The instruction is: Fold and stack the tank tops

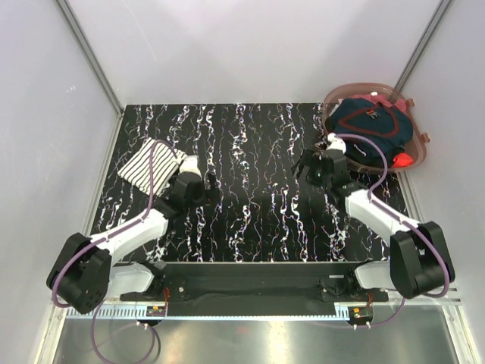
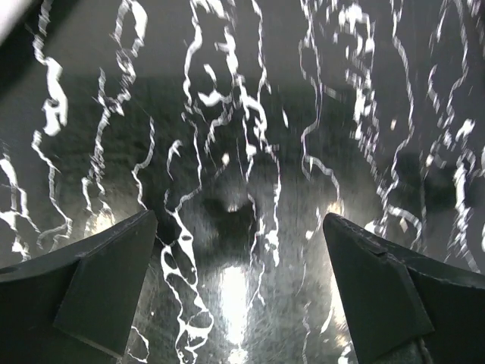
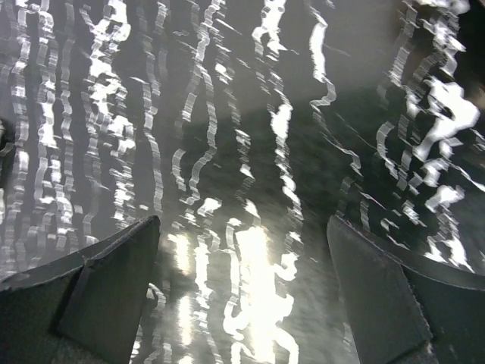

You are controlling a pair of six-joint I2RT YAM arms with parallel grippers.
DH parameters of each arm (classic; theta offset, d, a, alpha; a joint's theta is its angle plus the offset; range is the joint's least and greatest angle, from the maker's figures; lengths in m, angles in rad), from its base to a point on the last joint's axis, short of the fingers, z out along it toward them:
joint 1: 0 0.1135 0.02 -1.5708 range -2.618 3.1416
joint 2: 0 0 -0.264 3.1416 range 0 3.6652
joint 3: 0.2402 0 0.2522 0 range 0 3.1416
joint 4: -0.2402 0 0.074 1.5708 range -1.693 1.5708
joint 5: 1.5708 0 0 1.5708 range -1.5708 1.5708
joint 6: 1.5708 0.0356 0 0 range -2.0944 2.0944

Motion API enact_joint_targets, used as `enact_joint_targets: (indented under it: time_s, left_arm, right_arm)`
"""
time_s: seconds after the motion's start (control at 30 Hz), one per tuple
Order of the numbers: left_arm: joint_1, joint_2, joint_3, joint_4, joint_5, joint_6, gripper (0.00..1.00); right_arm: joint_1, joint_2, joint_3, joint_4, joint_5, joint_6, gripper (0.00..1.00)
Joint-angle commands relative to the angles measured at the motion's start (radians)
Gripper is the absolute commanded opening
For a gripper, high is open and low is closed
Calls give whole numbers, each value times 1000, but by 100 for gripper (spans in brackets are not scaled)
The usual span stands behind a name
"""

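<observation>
A white tank top (image 1: pixel 145 164) with thin navy stripes lies folded on the black marbled table (image 1: pixel 258 197) at its left edge. The dark navy tank top (image 1: pixel 370 126) sits bunched inside a pink basket at the back right, a bit of red trim showing at its near side. My left gripper (image 1: pixel 206 186) (image 2: pixel 239 220) is open just right of the striped top, with only table surface between its fingers. My right gripper (image 1: pixel 305 164) (image 3: pixel 242 220) is open too, left of the basket and empty, over bare table.
The pink translucent basket (image 1: pixel 334 97) overhangs the table's back right corner. Grey walls close in the left, back and right sides. Both arm bases sit on a rail along the near edge (image 1: pixel 250 269).
</observation>
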Motion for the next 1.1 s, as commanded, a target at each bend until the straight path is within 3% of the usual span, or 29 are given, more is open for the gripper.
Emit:
enact_joint_targets:
  time_s: [0.0, 0.13, 0.27, 1.07]
  left_arm:
    - [-19, -16, -17, 176, -1, 40, 99]
    - [-65, 5, -46, 255, 33, 54, 99]
    - [-79, 2, -29, 236, 21, 57, 99]
    - [-147, -11, -14, 275, -65, 86, 99]
  right_arm:
    - [-4, -47, -108, 132, 101, -36, 100]
    - [-1, -75, -135, 189, 127, -73, 100]
    - [-2, -57, -133, 249, 136, -79, 100]
    - [-2, -127, -139, 211, 181, -99, 100]
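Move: Both hands hover empty and open. The heaped navy tank top in the basket lies about 10 cm ahead and 18 cm to the right of the right hand, near its height; from the left hand it is some 16 cm ahead and 43 cm right. The folded striped tank top lies roughly 7 cm ahead, 15 cm left and 7 cm below the left hand. Hands stay open: left drifts about 5 cm right, away from the striped top; right dips, rises, edging 3 cm right. ##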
